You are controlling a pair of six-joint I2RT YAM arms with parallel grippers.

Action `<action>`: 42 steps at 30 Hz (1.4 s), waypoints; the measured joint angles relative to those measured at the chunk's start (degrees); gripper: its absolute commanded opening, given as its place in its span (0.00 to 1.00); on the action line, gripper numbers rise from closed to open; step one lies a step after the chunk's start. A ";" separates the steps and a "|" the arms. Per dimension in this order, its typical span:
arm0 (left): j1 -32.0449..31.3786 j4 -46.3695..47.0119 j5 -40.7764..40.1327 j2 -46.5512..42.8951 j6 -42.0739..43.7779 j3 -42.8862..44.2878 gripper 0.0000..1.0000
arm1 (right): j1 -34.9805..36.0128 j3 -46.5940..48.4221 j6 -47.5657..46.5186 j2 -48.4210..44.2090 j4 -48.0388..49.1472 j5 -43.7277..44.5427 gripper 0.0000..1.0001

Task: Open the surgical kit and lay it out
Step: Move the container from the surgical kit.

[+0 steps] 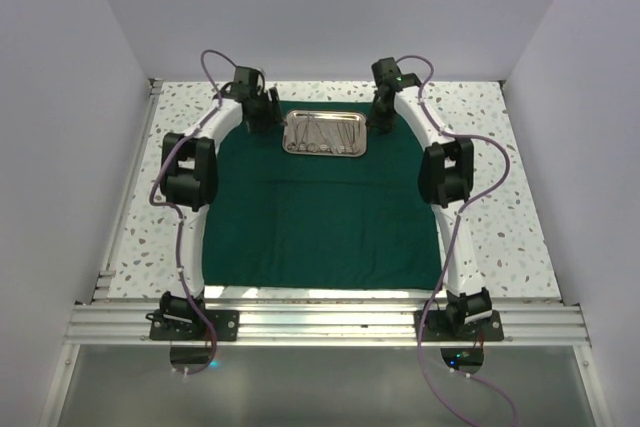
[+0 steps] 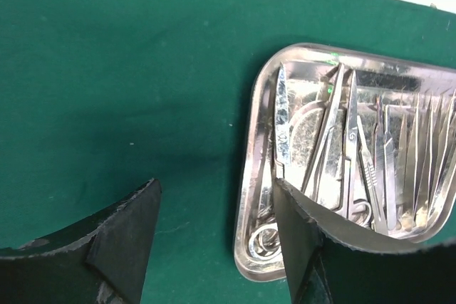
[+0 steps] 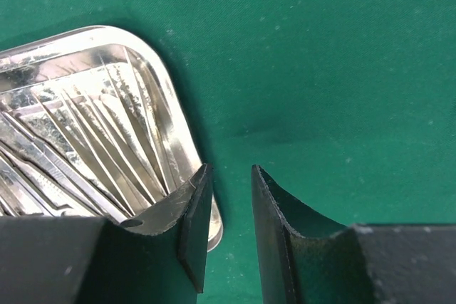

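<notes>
The dark green drape (image 1: 320,217) lies spread flat on the table. The shiny steel tray (image 1: 325,150) sits on its far middle and holds several slender steel instruments (image 1: 325,132). In the left wrist view the tray (image 2: 251,176) holds scissors (image 2: 281,126), forceps and tweezers (image 2: 420,169). My left gripper (image 1: 258,112) (image 2: 217,240) is open wide and straddles the tray's left rim, one finger (image 2: 303,240) over the tray. My right gripper (image 1: 383,107) (image 3: 228,233) is open with a narrow gap at the tray's right corner (image 3: 215,227), holding nothing.
The speckled white tabletop (image 1: 500,237) shows around the drape (image 3: 342,69). White walls close in the left, right and far sides. An aluminium rail (image 1: 320,322) with both arm bases runs along the near edge. Purple cables loop beside each arm.
</notes>
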 measured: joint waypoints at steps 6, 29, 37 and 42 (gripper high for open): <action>-1.03 0.04 0.55 0.96 0.50 0.13 0.60 | 0.48 1.09 -0.04 1.07 -0.02 -0.07 0.33; -2.27 -0.33 0.61 1.92 2.27 0.46 0.36 | 3.15 2.56 -2.95 3.08 -0.66 0.09 0.31; -2.93 -0.68 -0.20 2.01 3.41 0.46 0.25 | 5.62 1.14 -4.83 2.93 -2.03 1.60 0.10; -2.91 -1.09 -0.85 2.01 4.31 0.46 0.06 | 5.31 -1.53 -5.07 1.18 -1.25 2.10 0.00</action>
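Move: The container, a shallow steel tray of instruments, lies between the hands, its middle about 15 cm to the right of the left hand, 1 cm farther out and 3 cm below; its scissors are nearest, some 6 cm right of that hand and level with it. From the right hand, the container's middle is about 15 cm to the left, level fore and aft and 3 cm below, with the tweezers about 6 cm to its left. The left hand eases about 2 cm right and as far down onto the container's left rim, drawing back about 1 cm, its half-open fingers closing down to pinch the rim. The right hand sinks a couple of centimetres, then shifts left towards the right rim and back towards the robot, about 4 cm left and 3 cm back in all, turning roughly 10 degrees counter-clockwise and shutting its partly open fingers on that rim. ##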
